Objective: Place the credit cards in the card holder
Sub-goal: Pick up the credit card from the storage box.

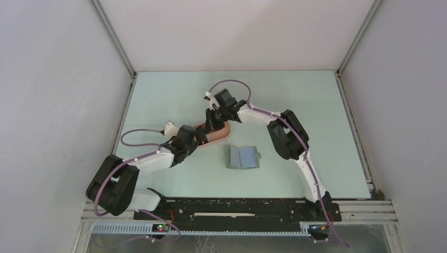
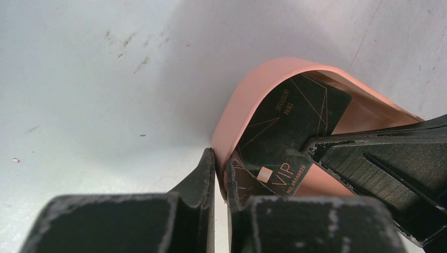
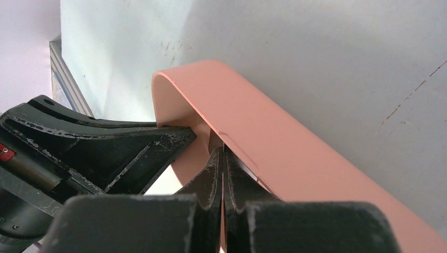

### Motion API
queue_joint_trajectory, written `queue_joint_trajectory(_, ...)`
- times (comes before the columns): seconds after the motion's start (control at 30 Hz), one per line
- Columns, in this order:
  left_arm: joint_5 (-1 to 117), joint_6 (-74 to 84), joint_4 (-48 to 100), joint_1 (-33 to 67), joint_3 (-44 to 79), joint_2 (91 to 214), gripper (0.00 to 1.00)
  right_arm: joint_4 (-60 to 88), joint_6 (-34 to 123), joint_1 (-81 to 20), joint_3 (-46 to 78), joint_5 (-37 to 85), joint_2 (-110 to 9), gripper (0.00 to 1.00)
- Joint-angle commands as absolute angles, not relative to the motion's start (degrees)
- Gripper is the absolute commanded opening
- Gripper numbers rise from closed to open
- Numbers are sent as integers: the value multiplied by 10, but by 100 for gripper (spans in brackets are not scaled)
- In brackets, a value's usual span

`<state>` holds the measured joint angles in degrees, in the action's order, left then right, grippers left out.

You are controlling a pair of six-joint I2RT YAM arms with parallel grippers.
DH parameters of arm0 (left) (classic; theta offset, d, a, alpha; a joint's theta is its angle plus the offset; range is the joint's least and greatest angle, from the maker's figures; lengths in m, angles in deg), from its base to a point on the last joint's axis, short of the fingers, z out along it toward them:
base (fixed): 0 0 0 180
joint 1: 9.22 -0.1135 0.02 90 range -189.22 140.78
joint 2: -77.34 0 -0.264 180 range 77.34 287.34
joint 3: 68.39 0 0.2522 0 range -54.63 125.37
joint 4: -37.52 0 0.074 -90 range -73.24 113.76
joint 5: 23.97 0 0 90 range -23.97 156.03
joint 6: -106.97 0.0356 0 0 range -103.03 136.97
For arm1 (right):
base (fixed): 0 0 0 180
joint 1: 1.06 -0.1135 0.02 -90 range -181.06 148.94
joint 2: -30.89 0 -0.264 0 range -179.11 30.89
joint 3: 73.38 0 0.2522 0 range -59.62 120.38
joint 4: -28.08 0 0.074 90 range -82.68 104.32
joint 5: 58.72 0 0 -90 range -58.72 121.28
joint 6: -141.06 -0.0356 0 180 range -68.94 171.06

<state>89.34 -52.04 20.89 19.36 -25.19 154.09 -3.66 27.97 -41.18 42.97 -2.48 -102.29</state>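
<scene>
A black credit card [image 2: 287, 126] with gold "VIP" lettering leans tilted inside the pink tray [image 2: 243, 100]. My right gripper [image 3: 222, 153] reaches into the tray and is shut on that card's edge, as its fingers [image 2: 369, 163] show in the left wrist view. My left gripper [image 2: 220, 158] is shut on the tray's rounded end wall, one finger outside and one inside. From above, the two grippers [image 1: 203, 137] [image 1: 213, 124] meet over the tray [image 1: 224, 133]. The grey-green card holder [image 1: 243, 157] lies open and flat on the table, nearer the arms' bases and to the right of the tray.
The tray's long pink wall [image 3: 316, 168] runs beside my right fingers. The left arm's wrist and finger [image 3: 105, 153] crowd the tray's end. White enclosure walls and metal rails [image 1: 124, 113] border the pale green table.
</scene>
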Motion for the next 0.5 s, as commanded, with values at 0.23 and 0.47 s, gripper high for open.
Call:
queue_joint_trajectory(0.23, 860, -516, 202, 188, -221, 1532, 31, -29, 319, -382, 418, -15, -972, 0)
queue_joint_trajectory(0.47, 858, -507, 201, 182, -224, 1516, 40, -27, 329, -373, 408, -50, -957, 0)
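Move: The right gripper already has the black card pinched; from it the card holder lies about 14 cm to the right and 11 cm back, some 4 cm lower. The storage box's middle is roughly 2 cm right, 2 cm back and 2 cm below this hand. From the left gripper, shut on the box's left-end rim, the box's middle lies about 6 cm right and 3 cm ahead, and the black card some 4 cm right and 2 cm ahead. Keep the right fingers shut on the black card and draw it about 3 cm to the right and forward, away from the left gripper, speeding up and rising slightly only at the end. Meanwhile hold the left gripper nearly in place and open it to about two fifths, letting go of the box rim so that its fingers straddle it. ##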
